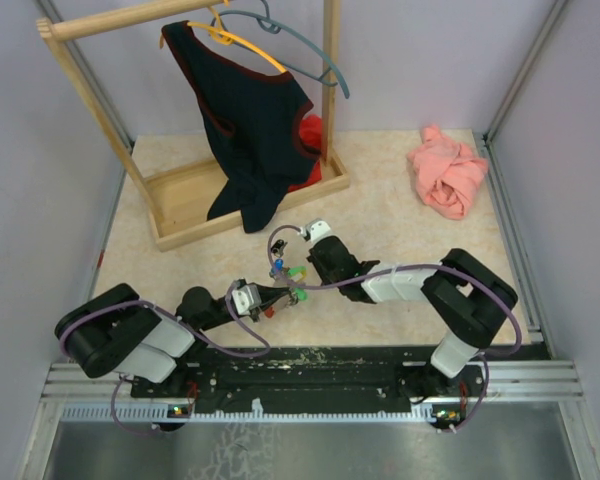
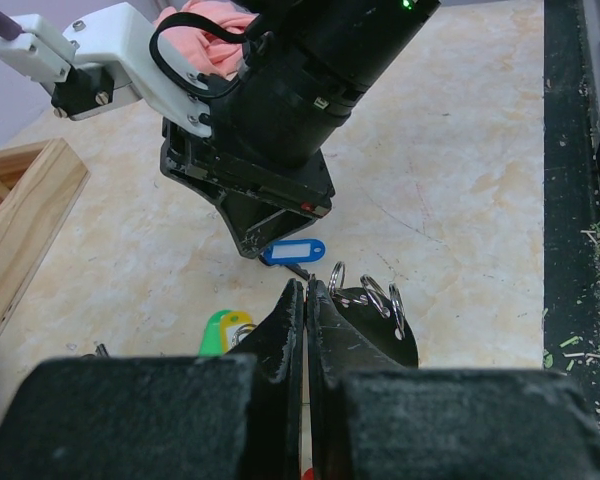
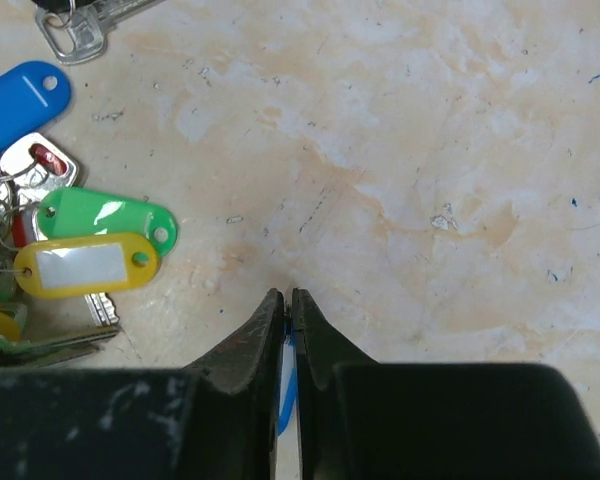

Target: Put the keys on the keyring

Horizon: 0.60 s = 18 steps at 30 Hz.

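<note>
The keys point(image 1: 290, 271) lie bunched on the table between both grippers. Their green point(image 3: 105, 218), yellow point(image 3: 85, 262) and blue point(image 3: 20, 95) tags show in the right wrist view, beside a bare silver key point(image 3: 75, 35). My left gripper point(image 2: 307, 287) is shut, and the steel loops of the keyring point(image 2: 368, 295) stand upright against its right finger. Just beyond it, my right gripper point(image 2: 255, 245) points down with its jaws pressed on a blue tag point(image 2: 292, 250), which shows edge-on as a blue and white strip point(image 3: 287, 390) between its fingers point(image 3: 260, 340). From above, the left gripper point(image 1: 283, 294) and right gripper point(image 1: 304, 288) nearly touch.
A wooden clothes rack point(image 1: 185, 200) with a dark garment point(image 1: 250, 130) on a hanger stands at the back left. A pink cloth point(image 1: 448, 175) lies at the back right. Walls close in both sides. A black rail point(image 1: 310, 360) runs along the near edge.
</note>
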Available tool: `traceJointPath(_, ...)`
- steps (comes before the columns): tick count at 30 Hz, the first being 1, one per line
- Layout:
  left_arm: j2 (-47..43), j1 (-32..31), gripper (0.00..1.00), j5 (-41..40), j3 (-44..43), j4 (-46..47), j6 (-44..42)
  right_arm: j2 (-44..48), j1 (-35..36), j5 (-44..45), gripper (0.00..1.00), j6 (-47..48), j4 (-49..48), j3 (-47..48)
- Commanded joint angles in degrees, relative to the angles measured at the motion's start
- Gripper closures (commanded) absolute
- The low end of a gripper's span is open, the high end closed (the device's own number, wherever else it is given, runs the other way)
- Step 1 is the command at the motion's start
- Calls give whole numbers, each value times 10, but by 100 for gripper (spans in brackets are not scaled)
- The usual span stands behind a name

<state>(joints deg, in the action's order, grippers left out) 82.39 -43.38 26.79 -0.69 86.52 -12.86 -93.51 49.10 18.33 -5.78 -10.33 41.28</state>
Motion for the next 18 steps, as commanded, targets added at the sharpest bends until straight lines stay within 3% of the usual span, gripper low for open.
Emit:
traceJointPath(1, 2, -2, 99, 0, 26, 70, 8, 17, -6, 3, 87, -13, -26, 19)
traceJointPath(5, 1, -2, 99, -1, 27, 70, 8, 44, -11, -4, 74, -14, 41, 43)
traceJointPath(10, 2, -2, 99, 1, 26, 70, 8, 68, -17, -24, 66, -12, 116, 71)
traceJointPath(18, 3, -2, 99, 4, 25, 70, 10, 51, -77, -151, 65, -25, 236, 135)
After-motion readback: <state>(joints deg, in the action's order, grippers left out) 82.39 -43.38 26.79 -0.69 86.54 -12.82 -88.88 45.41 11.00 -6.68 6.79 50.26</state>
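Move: The blue-tagged key lies on the table right at the right fingertips, its tag centred about 1 cm back of them and 1 cm lower. From the right hand, the yellow tag of the bunch is roughly 6 cm left and 2 cm ahead, and the key with the black tag some 10 cm left and 6 cm ahead. For the left hand, the blue tag is about 9 cm to the right, 4 cm ahead and 10 cm below. The blue-tagged key is let go: the right fingers, nearly shut on it, open to about a third of their range, first staying low. The hand then lifts about 4 cm almost straight up, clear of the tag, and its fingers tip down slightly. ##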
